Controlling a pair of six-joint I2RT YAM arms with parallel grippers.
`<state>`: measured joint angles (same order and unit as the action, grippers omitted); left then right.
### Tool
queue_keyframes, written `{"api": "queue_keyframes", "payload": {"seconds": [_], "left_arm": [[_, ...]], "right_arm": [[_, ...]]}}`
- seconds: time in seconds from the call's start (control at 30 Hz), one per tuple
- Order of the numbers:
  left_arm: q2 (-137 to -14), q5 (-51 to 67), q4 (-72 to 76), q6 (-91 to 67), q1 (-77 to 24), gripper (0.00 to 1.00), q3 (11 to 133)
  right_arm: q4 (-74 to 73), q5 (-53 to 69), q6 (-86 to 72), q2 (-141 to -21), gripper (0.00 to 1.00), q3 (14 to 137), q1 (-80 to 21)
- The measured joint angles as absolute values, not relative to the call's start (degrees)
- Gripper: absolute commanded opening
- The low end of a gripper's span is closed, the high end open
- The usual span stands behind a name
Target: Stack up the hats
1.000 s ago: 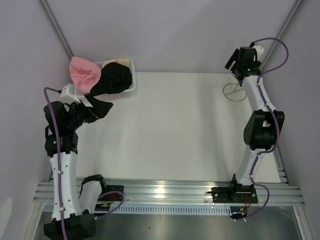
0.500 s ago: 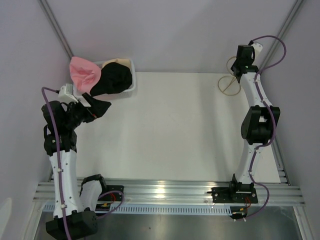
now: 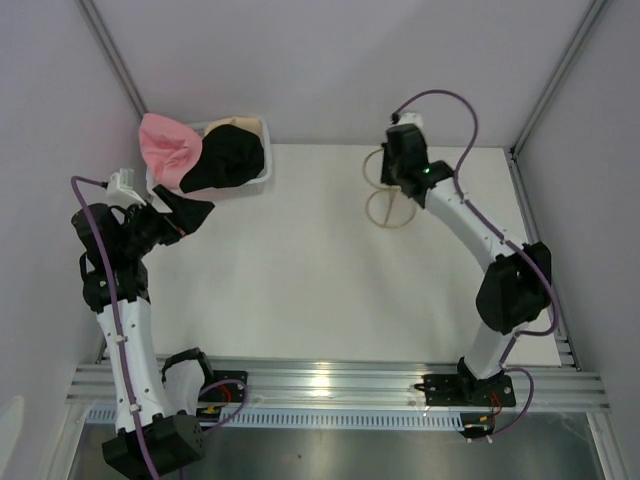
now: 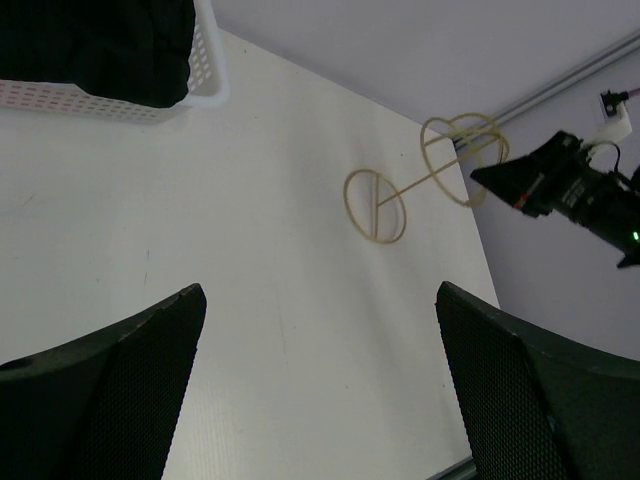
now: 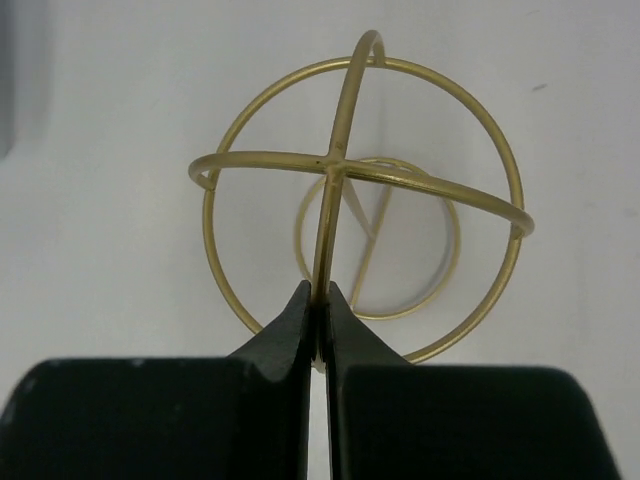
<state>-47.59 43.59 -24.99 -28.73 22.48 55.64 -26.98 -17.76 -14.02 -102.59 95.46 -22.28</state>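
The hats lie heaped in a white mesh basket [image 3: 258, 183] at the back left: a pink hat [image 3: 163, 148], a black hat [image 3: 230, 158] and a beige hat [image 3: 252, 127] behind it. The black hat [image 4: 100, 40] also shows in the left wrist view. My left gripper [image 3: 195, 212] hangs open just in front of the basket, with nothing between its fingers [image 4: 320, 295]. My right gripper [image 3: 393, 165] is shut on the top ring of a gold wire stand [image 5: 333, 165], whose base ring [image 3: 370, 210] sits on the table at the back middle.
The white basket [image 4: 205, 85] stands against the back wall at the table's left corner. The gold wire stand [image 4: 405, 188] leans toward the right gripper [image 4: 490, 175]. Grey walls close in the back and both sides, and an aluminium rail [image 3: 330, 380] runs along the near edge.
The right gripper has shut on the wire stand and carried it from the back right corner leftward to the back middle. The left arm has drawn slightly left.
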Motion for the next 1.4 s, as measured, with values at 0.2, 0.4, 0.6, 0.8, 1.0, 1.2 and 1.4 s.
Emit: {"api": "queue_keyframes", "payload": {"seconds": [0.2,0.4,0.6,0.8,1.0,1.2,1.4], "left_arm": [[-47.46,44.01,-24.95,-29.06,24.43,1.00,55.64],[-46.33,44.38,-24.93,-29.08,25.52,0.99,55.64],[-44.73,44.97,-24.69,-29.12,26.46,0.99,55.64],[-43.77,45.12,-24.71,-29.02,27.31,0.99,55.64],[-44.21,43.22,-26.00,-28.91,26.92,0.99,56.47],[-54.13,28.47,-34.76,-27.79,16.25,0.99,72.14],[-73.41,17.10,-38.57,-27.90,11.14,1.00,92.66]], "right_arm": [[-26.72,-14.26,-14.41,-89.47,0.00,81.43,-39.42],[-29.65,-13.23,-17.72,-79.96,0.00,74.89,-46.17],[-31.16,-13.69,-19.27,-76.44,0.00,71.92,-49.63],[-27.77,-11.60,-20.18,-73.01,0.43,65.71,-51.51],[-32.62,-9.08,-19.27,-71.96,1.00,67.40,-52.47],[-42.37,-5.08,-12.93,-72.79,1.00,91.88,-52.45],[-36.03,-0.03,-8.12,-71.07,0.99,103.96,-39.29]]}}
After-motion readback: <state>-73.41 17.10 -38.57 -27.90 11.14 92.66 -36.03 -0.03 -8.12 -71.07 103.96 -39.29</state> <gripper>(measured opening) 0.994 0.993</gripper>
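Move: The right hand pinches the gold wire stand, whose middle is about 4 cm ahead and 11 cm below; its landing spot on the table lies some 22 cm back, 15 cm left and 23 cm down. From the open left hand, the pink hat is about 43 cm ahead, 22 cm left and 23 cm down. At the same depth below it, the black hat lies 42 cm ahead but only 5 cm left. Still pinching the stand's upper wire, the right hand draws it back about 25 cm and left about 13 cm, nearly level and turning some 30 degrees counter-clockwise, then opens wide to let go and climbs steeply nearly 30 cm off it, fingers tipping up, finally easing forward and to the right. The left hand, open throughout, barely shifts until the stand is free, then speeds forward about 10 cm and up towards the hats in the basket, turning a little counter-clockwise. ##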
